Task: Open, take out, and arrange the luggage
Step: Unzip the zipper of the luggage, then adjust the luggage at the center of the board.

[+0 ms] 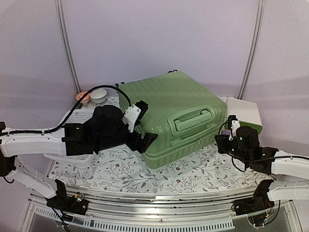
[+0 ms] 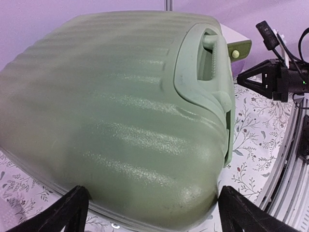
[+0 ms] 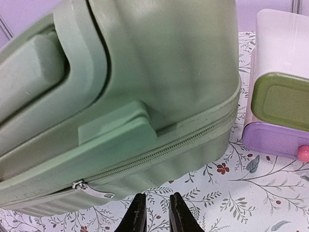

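The luggage [image 1: 176, 113] is a large light-green ribbed suitcase lying flat and closed on the flowered tablecloth, with its handle [image 1: 194, 119] facing the arms. My left gripper [image 1: 145, 140] is open wide, and the suitcase's near-left corner [image 2: 159, 193] sits between its black fingers [image 2: 70, 210]. My right gripper [image 3: 157, 205] hovers over the cloth just in front of the zip seam. Its jaws stand a little apart with nothing between them. The metal zip pull [image 3: 94, 189] lies to their left.
A small white, green and purple box [image 1: 244, 113] stands right of the suitcase, close to the right arm. A white bowl [image 1: 99, 95] and a small dish [image 1: 83, 96] sit at the back left. The metal rail [image 1: 159, 200] runs along the near table edge.
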Robot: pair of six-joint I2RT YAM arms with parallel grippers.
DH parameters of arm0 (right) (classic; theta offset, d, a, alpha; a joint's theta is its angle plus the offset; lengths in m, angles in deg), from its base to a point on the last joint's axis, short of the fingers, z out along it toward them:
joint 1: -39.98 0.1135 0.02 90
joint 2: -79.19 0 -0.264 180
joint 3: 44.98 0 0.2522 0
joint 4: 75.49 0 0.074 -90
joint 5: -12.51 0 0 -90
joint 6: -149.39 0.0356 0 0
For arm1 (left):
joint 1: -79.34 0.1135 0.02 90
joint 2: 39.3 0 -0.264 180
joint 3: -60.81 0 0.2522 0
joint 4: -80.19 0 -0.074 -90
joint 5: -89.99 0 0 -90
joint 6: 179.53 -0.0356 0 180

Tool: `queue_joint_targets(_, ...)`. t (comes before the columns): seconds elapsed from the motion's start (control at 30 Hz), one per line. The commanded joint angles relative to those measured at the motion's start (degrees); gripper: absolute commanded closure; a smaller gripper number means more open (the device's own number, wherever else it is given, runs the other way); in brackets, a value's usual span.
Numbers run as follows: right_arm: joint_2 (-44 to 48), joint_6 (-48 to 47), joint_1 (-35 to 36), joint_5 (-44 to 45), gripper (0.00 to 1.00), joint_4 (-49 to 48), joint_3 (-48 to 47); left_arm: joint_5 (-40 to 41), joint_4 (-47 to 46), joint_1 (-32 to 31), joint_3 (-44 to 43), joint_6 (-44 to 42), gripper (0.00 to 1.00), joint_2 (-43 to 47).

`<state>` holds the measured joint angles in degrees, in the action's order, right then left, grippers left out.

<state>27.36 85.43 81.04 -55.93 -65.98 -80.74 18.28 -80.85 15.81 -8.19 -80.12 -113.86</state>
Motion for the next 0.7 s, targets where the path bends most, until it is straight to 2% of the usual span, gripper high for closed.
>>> queue_joint_targets(0.0, 1.7, -1.3, -1.7, -0.9, 0.82, 7.5, -5.6, -2.1, 0.4, 0.6, 0.9, 4.1, 0.04, 1.3)
queue_joint_targets(0.07, 1.8, -1.4, -3.0, -1.4, 0.82, 10.0, -8.5, -3.4, 0.1, 1.9, 1.5, 6.2, 0.04, 2.4)
queue_joint_targets(0.17, 2.1, -2.3, -4.9, -3.8, 0.71, 14.0, -12.7, -7.6, -0.1, 5.4, 2.9, 9.6, 0.03, 4.3)
queue_joint_targets(0.23, 2.7, -3.2, -6.3, -5.0, 0.60, 16.9, -16.0, -10.7, -0.2, 8.2, 3.9, 12.0, 0.03, 5.7)
queue_joint_targets(0.3, 3.4, -4.1, -7.7, -6.4, 0.39, 18.8, -19.4, -13.1, -0.4, 10.4, 4.7, 13.6, 0.03, 7.2)
queue_joint_targets(0.33, 3.6, -4.9, -8.6, -7.9, 0.24, 19.5, -21.0, -13.9, -0.4, 11.4, 5.1, 14.4, 0.03, 7.7)
queue_joint_targets(0.43, 1.6, -6.2, -13.8, -15.0, 0.03, 22.3, -26.7, -16.6, -0.4, 15.1, 5.8, 16.8, 0.02, 9.0)
queue_joint_targets(0.47, 0.3, -6.3, -15.6, -17.8, 0.00, 23.1, -28.5, -17.5, -0.8, 16.3, 6.1, 17.6, 0.02, 9.4)
queue_joint_targets(0.67, -10.0, -3.8, -24.8, -33.3, 0.01, 25.3, -37.6, -23.1, -3.2, 22.9, 6.6, 21.9, 0.02, 9.5)
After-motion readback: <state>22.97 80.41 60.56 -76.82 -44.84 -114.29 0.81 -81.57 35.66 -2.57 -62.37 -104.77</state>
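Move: The luggage's middle lies about 20 cm ahead of the right hand, 15 cm to its left and 2 cm lower. The zipper pull is some 3 cm ahead, 6 cm left and 2 cm lower; the drawer boxes stand roughly 16 cm ahead, 12 cm right and 6 cm lower. From the left hand, the luggage's middle is about 24 cm ahead, 9 cm right and 12 cm below. Right hand rises 17 cm and a bit forward beside the luggage, opening wide; left swings left-forward 9 cm. ##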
